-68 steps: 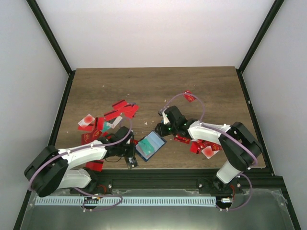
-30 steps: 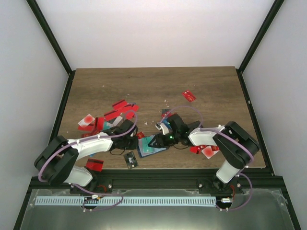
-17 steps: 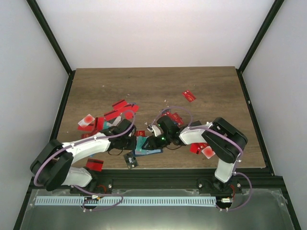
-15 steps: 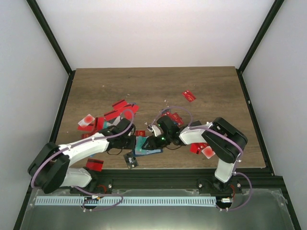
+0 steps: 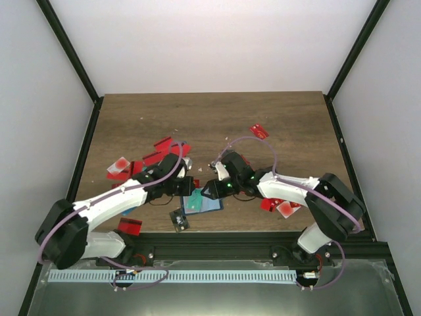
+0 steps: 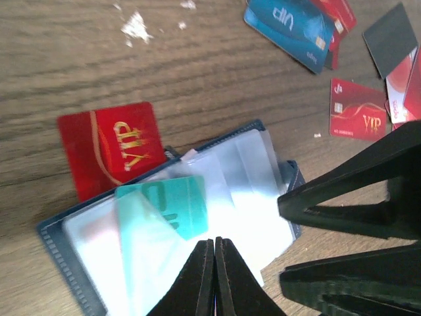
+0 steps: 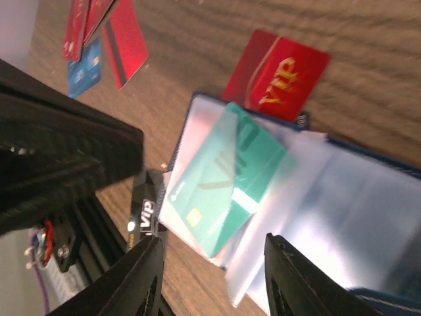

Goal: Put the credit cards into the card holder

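The navy card holder [image 5: 205, 205] lies open near the table's front edge, its clear sleeves [image 6: 250, 191] spread out. A teal credit card [image 6: 172, 205] [image 7: 220, 181] sits partly inside a sleeve. A red VIP card [image 6: 112, 148] [image 7: 279, 76] lies half under the holder's edge. My left gripper [image 6: 215, 253] is shut, empty, with its tips over the sleeves. My right gripper [image 7: 217, 280] hovers open over the holder's opposite side, the sleeve edge and teal card below the gap. In the left wrist view the right gripper's fingers [image 6: 368, 204] show beside the holder.
More red cards [image 5: 163, 150] lie piled at the left, with a blue VIP card [image 6: 289, 23] among them. Further red cards [image 5: 279, 205] lie at the right and one [image 5: 259, 132] farther back. A black VIP card [image 5: 179, 219] and a red card [image 5: 130, 226] lie by the front edge.
Both grippers have closed in on the open holder from either side. The left one has risen above the sleeves. The holder has shifted slightly.
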{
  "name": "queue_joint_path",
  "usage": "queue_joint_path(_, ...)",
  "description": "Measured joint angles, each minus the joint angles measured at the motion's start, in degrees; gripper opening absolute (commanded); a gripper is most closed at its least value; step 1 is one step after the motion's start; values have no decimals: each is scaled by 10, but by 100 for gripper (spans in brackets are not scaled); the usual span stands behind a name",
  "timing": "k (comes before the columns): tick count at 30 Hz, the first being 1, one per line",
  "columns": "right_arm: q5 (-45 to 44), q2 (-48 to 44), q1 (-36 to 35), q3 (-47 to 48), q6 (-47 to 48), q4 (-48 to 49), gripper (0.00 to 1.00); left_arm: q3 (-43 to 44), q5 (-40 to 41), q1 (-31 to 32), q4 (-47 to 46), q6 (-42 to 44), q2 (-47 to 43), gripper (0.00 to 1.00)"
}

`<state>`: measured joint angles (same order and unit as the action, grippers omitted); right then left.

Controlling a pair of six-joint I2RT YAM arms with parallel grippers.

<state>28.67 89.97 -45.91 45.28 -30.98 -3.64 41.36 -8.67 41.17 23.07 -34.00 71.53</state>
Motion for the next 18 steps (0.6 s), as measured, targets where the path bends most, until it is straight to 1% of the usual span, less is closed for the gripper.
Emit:
queue_joint_path(3,-39,-21,2,0,1,-24,44,0,-34,0,-29,3,42,4)
queue_joint_path(7,-67,-22,3,-4,0,-42,44,0,-54,0,-48,11,72,4)
queue_joint_path(18,-103,20,3,-5,-1,-59,47,-20,-41,1,-52,21,108,4)
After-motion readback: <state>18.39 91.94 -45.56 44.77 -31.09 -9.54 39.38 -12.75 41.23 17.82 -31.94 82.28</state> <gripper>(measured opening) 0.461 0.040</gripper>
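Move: The green card, part-way in the holder's left clear sleeve, lies about 8 cm below my shut left fingertips, some 2 cm right and 1 cm back. From that hand the red VIP card is about 5 cm ahead and 1 cm right, the black VIP card 8 cm back and 5 cm left. My right hand is making for the holder's right half, roughly 3 cm right, 1 cm back and 7 cm below; the green card is 4 cm left of that hand, level with it. I lower both hands onto the open card holder. My left, fingers still shut, sinks about 5.5 cm towards the green card, swinging a little right at first and then partly back; meanwhile my half-open right hand swings right and then down to the holder's clear right-hand pocket and clasp, about 4 cm lower and 3 cm right, its fingers tipping more steeply down. ##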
